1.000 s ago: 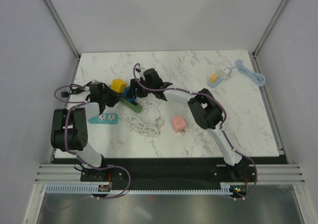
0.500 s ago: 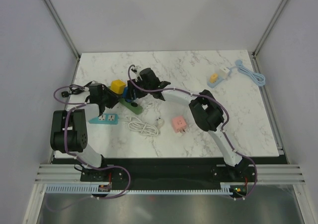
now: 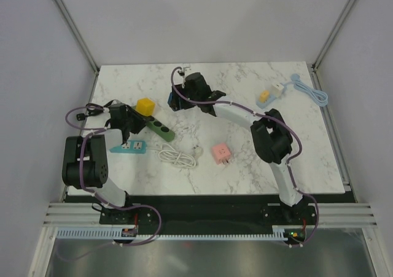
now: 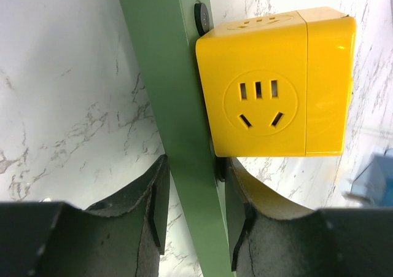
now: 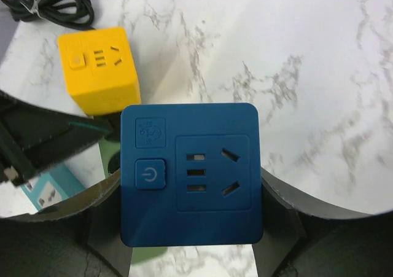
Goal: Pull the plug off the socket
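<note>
A green power strip (image 3: 161, 128) lies at the table's left with a yellow cube plug (image 3: 145, 106) plugged into its far end. My left gripper (image 3: 131, 124) is shut on the strip (image 4: 175, 93), its fingers (image 4: 155, 206) on either side, just below the yellow cube (image 4: 276, 83). My right gripper (image 3: 180, 99) is shut on a blue cube plug (image 3: 175, 99) and holds it above the marble, apart from the strip. In the right wrist view the blue cube (image 5: 191, 172) fills the space between the fingers (image 5: 279, 212), with the yellow cube (image 5: 98, 68) behind it.
A teal power strip (image 3: 128, 147), a coiled white cable (image 3: 178, 156) and a pink cube plug (image 3: 221, 152) lie near the front. A light blue adapter with cable (image 3: 270, 95) is at the far right. A black cable (image 3: 92, 111) lies at the left edge.
The right gripper has lifted the blue cube plug off the green strip and carried it a short way up and toward the back. The left gripper stays on the strip.
</note>
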Available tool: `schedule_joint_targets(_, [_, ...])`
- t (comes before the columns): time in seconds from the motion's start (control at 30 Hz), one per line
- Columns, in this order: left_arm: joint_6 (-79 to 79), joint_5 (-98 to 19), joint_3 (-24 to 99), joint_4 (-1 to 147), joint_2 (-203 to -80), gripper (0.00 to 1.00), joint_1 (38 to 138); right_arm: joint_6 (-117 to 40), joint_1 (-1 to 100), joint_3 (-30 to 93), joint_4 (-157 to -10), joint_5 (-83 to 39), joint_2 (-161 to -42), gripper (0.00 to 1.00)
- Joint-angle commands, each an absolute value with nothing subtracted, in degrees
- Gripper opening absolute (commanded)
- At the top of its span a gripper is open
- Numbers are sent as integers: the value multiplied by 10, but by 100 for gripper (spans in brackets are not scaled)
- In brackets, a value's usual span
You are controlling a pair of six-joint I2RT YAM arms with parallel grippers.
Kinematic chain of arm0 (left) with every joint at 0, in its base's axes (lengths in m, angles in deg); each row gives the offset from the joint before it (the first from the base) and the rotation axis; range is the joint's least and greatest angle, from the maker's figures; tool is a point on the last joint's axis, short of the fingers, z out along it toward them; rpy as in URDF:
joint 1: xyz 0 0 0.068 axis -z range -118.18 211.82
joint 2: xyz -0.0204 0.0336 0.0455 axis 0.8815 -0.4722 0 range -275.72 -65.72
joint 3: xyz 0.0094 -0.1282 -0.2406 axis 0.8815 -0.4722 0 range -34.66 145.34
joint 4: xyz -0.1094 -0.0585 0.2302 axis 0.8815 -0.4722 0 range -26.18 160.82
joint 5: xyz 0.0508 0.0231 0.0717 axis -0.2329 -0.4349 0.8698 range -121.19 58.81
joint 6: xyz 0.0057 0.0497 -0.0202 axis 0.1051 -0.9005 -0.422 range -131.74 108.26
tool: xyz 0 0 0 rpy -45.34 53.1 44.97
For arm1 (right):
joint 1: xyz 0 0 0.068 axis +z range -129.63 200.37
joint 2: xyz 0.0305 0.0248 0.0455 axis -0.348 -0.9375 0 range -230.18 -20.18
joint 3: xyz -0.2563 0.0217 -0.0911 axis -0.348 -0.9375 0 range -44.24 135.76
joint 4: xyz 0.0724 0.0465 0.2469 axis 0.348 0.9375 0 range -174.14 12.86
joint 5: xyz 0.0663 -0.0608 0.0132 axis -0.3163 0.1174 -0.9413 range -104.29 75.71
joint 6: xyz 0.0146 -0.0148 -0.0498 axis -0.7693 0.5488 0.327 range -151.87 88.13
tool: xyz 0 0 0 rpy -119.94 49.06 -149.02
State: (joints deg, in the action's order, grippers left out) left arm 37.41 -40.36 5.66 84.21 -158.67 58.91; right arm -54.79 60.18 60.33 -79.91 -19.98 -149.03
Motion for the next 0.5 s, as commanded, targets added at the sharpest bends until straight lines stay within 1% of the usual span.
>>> schedule_joint_targets(0.0, [320,-380,48,807,-1607,2,588,-461,580,609,-677,-123,-1375,0])
schedule_joint_targets(0.07, [319,-381,52,804,-1611,2,588,-425,570,641,-577,-105,-1367,0])
schedule_joint_targets(0.1, [320,-381,53,802,-1612,2,587,-417,567,650,-512,-77,-1360,0])
schedule_joint_targets(0.27, [320,-382,52,803,-1610,2,588,-392,539,579,-400,-80,-1274,0])
schedule_joint_targets(0.3, [319,-382,52,802,-1611,2,588,-387,537,552,-375,-80,-1265,0])
schedule_joint_targets(0.47, [319,-387,52,805,-1611,2,587,-359,526,498,-294,-52,-1249,0])
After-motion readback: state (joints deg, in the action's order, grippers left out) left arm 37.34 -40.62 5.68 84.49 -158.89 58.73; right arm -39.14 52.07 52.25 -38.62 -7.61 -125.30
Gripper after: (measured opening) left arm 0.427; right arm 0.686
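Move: The blue plug is already off the green socket, in the right hand. The open table it is carried over lies about 23 cm right of that hand, 9 cm back and 11 cm below. From the hand, the pink plug is 18 cm back and 18 cm right. The yellow plug, still on the socket, is level ahead and 11 cm left. From the left hand, that open table is about 33 cm right, roughly level ahead. The right hand swings the held blue plug some 20 cm right, also back, away from the socket, rolling about 30 degrees. ##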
